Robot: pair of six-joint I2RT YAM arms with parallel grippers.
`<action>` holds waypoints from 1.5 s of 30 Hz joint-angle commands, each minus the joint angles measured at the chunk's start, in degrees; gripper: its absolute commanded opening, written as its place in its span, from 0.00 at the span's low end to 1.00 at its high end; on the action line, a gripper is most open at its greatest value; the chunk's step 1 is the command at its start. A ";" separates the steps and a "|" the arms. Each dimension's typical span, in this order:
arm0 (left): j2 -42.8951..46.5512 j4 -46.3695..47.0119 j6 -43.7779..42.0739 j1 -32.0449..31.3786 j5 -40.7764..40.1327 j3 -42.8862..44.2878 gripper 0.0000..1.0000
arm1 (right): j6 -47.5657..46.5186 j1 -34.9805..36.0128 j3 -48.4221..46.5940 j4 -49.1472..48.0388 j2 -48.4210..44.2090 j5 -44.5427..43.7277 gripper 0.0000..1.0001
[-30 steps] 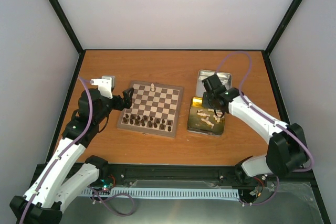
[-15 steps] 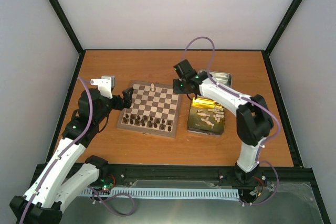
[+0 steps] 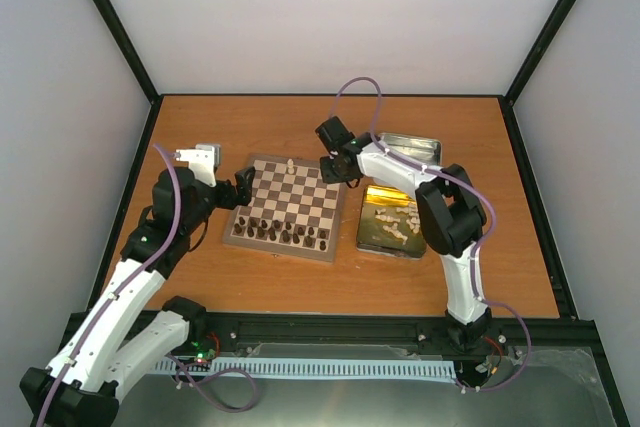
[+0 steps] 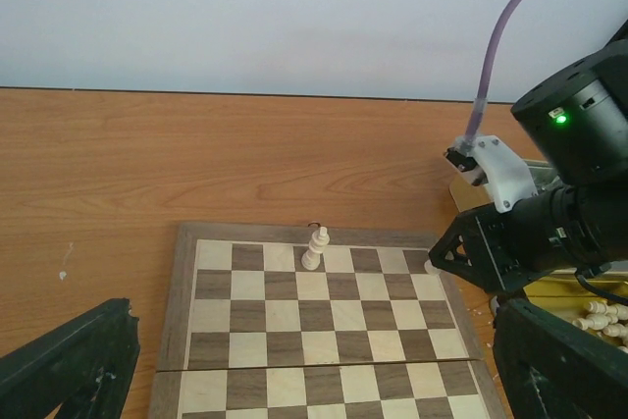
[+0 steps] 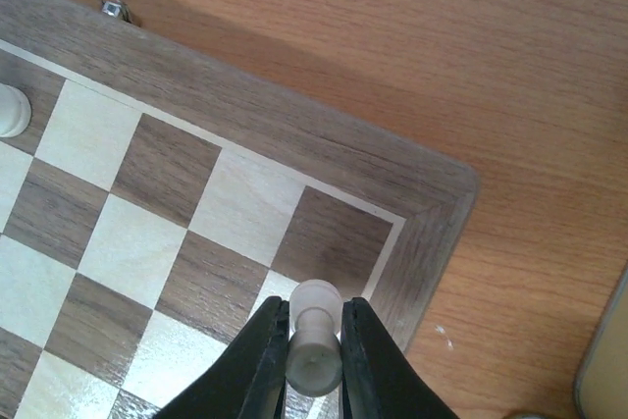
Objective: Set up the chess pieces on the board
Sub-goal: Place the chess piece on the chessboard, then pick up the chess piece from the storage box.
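The board (image 3: 296, 198) lies mid-table with a row of dark pieces (image 3: 285, 234) along its near edge. One cream chess piece (image 3: 291, 164) stands on the far row, also seen in the left wrist view (image 4: 315, 247). My right gripper (image 3: 335, 169) hovers at the board's far right corner. In the right wrist view the right gripper (image 5: 315, 352) is shut on a small cream chess piece (image 5: 315, 340) beside the corner dark square (image 5: 345, 233). My left gripper (image 3: 240, 190) rests at the board's left edge, its fingers (image 4: 69, 365) wide apart and empty.
A gold tin (image 3: 364, 237) holding several loose cream pieces (image 3: 400, 222) sits right of the board. A silver lid (image 3: 412, 146) lies behind it. A small metal clasp (image 5: 113, 5) juts from the board's far edge. Walls enclose the table.
My right arm swung left from over the gold tin to the board's far right corner, carrying a cream piece. The left arm stayed put.
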State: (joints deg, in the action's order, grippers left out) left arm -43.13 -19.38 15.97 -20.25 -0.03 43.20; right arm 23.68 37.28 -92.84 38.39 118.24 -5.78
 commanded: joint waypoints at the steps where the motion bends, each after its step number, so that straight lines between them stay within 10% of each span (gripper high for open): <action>1: -0.17 -0.05 -0.48 0.12 -0.23 1.10 1.00 | -1.44 0.25 -3.69 2.18 2.27 -1.00 0.15; 26: 0.43 -0.04 -0.64 0.12 -0.55 1.03 1.00 | -0.50 0.21 -6.86 2.57 -2.84 -4.15 0.41; 45: -0.87 2.88 0.53 0.12 2.92 1.29 1.00 | 11.97 -5.70 41.34 0.55 -43.99 -12.19 0.42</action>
State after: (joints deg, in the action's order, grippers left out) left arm -43.16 -19.18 15.97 -20.25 0.58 43.20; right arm 31.42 33.30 -56.27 38.33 76.90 -16.78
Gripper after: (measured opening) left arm 0.997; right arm 0.419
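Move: Just under the right fingers, which hold a white piece upright, lies the board's far right corner square, about 2 cm ahead and some 4 cm below. The white king stands about 11 cm to the hand's left and 3 cm ahead. The gold tin of white pieces is roughly 14 cm right and 10 cm back, its open lid 19 cm right and 5 cm ahead. From the idle left hand that corner square lies some 14 cm ahead, 22 cm right and well below. Easing about 2 cm forward and down, the right hand sets the held white piece on the far right corner square and opens its fingers partway to let go. It then rises some 13 cm clear and swings about 15 cm right and 10 cm back to over the gold tin, already sinking towards the pieces with the fingers part open and the wrist turning clockwise some 15 degrees. ##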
